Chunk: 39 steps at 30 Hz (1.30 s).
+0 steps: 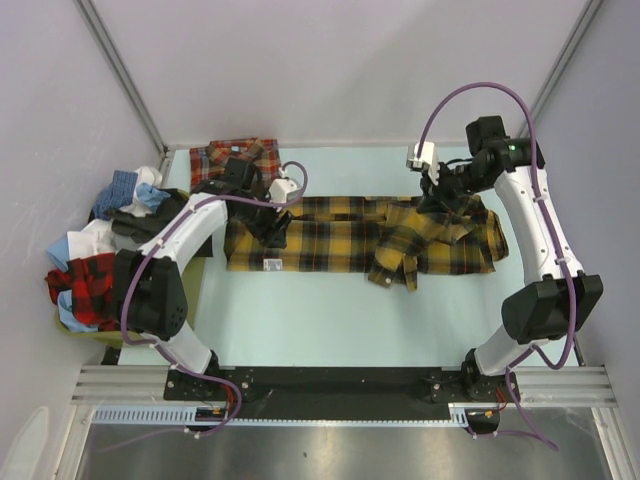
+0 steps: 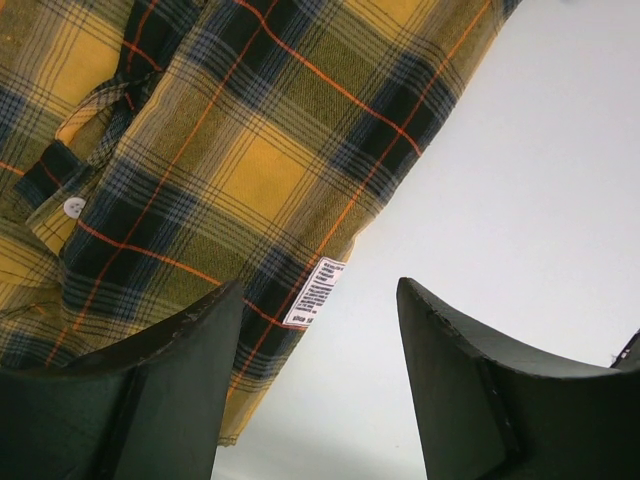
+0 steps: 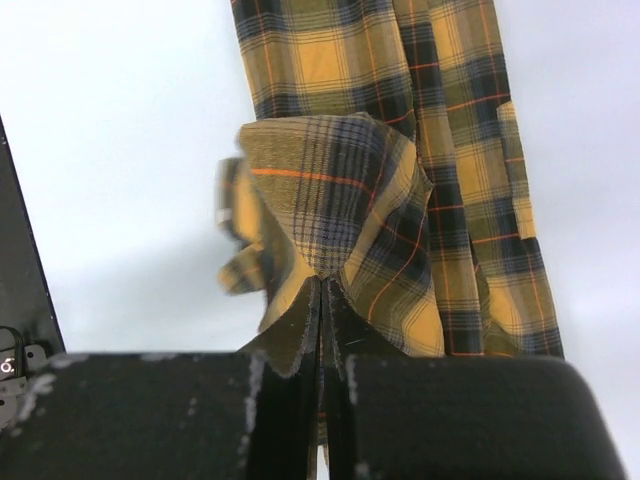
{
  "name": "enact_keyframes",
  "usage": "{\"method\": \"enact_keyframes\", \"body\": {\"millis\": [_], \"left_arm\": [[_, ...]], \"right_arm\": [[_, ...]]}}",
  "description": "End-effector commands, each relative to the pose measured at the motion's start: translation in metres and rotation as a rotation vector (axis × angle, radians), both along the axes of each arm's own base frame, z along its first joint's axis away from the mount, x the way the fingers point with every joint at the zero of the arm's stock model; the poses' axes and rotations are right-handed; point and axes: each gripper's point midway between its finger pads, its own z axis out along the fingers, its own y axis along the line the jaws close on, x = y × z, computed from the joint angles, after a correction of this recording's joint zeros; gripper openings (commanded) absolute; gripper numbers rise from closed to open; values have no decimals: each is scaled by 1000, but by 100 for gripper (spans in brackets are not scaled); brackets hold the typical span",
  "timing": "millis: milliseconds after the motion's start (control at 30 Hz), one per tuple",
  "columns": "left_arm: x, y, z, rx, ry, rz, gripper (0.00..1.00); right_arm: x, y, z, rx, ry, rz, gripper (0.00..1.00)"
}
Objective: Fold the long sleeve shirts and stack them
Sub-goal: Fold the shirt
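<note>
A yellow-and-black plaid long sleeve shirt (image 1: 330, 235) lies spread across the middle of the table. My right gripper (image 1: 440, 200) is shut on a fold of its cloth (image 3: 340, 190) near the right end and holds that part bunched and raised, the rest hanging down. My left gripper (image 1: 272, 228) stands open above the shirt's left end, nothing between its fingers. In the left wrist view the gripper (image 2: 320, 285) hovers over the shirt's edge (image 2: 230, 150) and a white care label (image 2: 315, 292). A red-orange plaid shirt (image 1: 235, 155) lies folded at the back left.
A heap of mixed clothes (image 1: 100, 250) fills a bin off the table's left side. The pale table surface (image 1: 330, 320) shows in front of the yellow shirt. Grey walls close in the back and sides.
</note>
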Motion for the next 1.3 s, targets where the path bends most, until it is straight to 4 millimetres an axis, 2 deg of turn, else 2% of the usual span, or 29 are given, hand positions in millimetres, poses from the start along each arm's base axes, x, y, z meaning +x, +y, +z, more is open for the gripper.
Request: {"method": "enact_keyframes", "body": {"millis": [0, 33, 67, 133, 200, 233, 300, 333, 400, 433, 533, 567, 600, 667, 700, 733, 767, 800, 833, 900, 1033, 1267], "left_arm": [[0, -14, 21, -54, -76, -65, 69], [1, -15, 22, -57, -78, -65, 69], [2, -18, 23, -57, -83, -72, 69], [4, -22, 25, -63, -95, -79, 69], [4, -31, 27, -66, -107, -97, 70], [5, -36, 28, -68, -124, -108, 70], [3, -49, 26, -55, -147, -146, 70], [4, -55, 26, -54, -167, -159, 71], [1, -67, 25, -67, -158, -173, 71], [4, -71, 25, -84, -156, -164, 71], [3, -82, 25, -151, -81, -99, 70], [1, -84, 24, -168, -66, -86, 70], [-1, -88, 26, -196, -53, -78, 71], [-4, -94, 27, -248, -23, -45, 71], [-7, -96, 29, -272, -9, -39, 71], [-6, -99, 31, -295, 2, -18, 71], [-9, -99, 29, -301, 18, -10, 71], [-10, -100, 30, -310, 22, -7, 72], [-11, -101, 31, -314, 31, -1, 71], [-15, -99, 33, -317, 33, 1, 72], [-20, -96, 36, -309, 29, -6, 72], [-27, -87, 36, -272, 25, -15, 72]], "right_arm": [[13, 3, 7, 16, -64, -14, 0], [24, 2, -7, 3, -52, -23, 0], [43, 0, -11, -14, -103, -35, 0], [71, -1, -29, -24, -93, -69, 0], [98, -3, -37, -19, -94, -120, 0], [111, -3, -50, -23, -68, -135, 0], [137, -9, -47, -33, -109, -206, 12], [144, -11, -53, -38, -87, -252, 26], [152, -22, -47, -40, -85, -323, 45], [150, -33, -44, -13, -40, -396, 58], [110, -37, -33, 131, 163, -472, 62], [90, -42, -21, 181, 217, -507, 63], [70, -42, -43, 203, 333, -539, 63], [48, -30, -35, 305, 420, -582, 63], [30, -24, -62, 303, 516, -606, 63], [30, -17, -66, 322, 514, -612, 63], [23, -13, -73, 330, 554, -635, 62], [14, -10, -92, 324, 613, -658, 61], [17, -9, -100, 330, 605, -666, 61], [11, -9, -125, 320, 672, -704, 60], [19, -12, -161, 313, 702, -755, 59], [25, -9, -193, 309, 740, -788, 58]]}}
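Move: The right hand holds the sleeve bunched above the yellow plaid shirt; the far edge of the shirt, where the sleeve is taken, is about 12 cm ahead, 2 cm left and 23 cm below. The hanging cuff is some 7 cm back, 8 cm left and 21 cm below; the shirt's right end is roughly 22 cm right, 2 cm ahead. From the open left hand, that far-edge spot is about 36 cm right, 10 cm ahead. Right hand swings the held sleeve 12 cm forward and down, opens, draws back lower; left, open, goes rightward. ##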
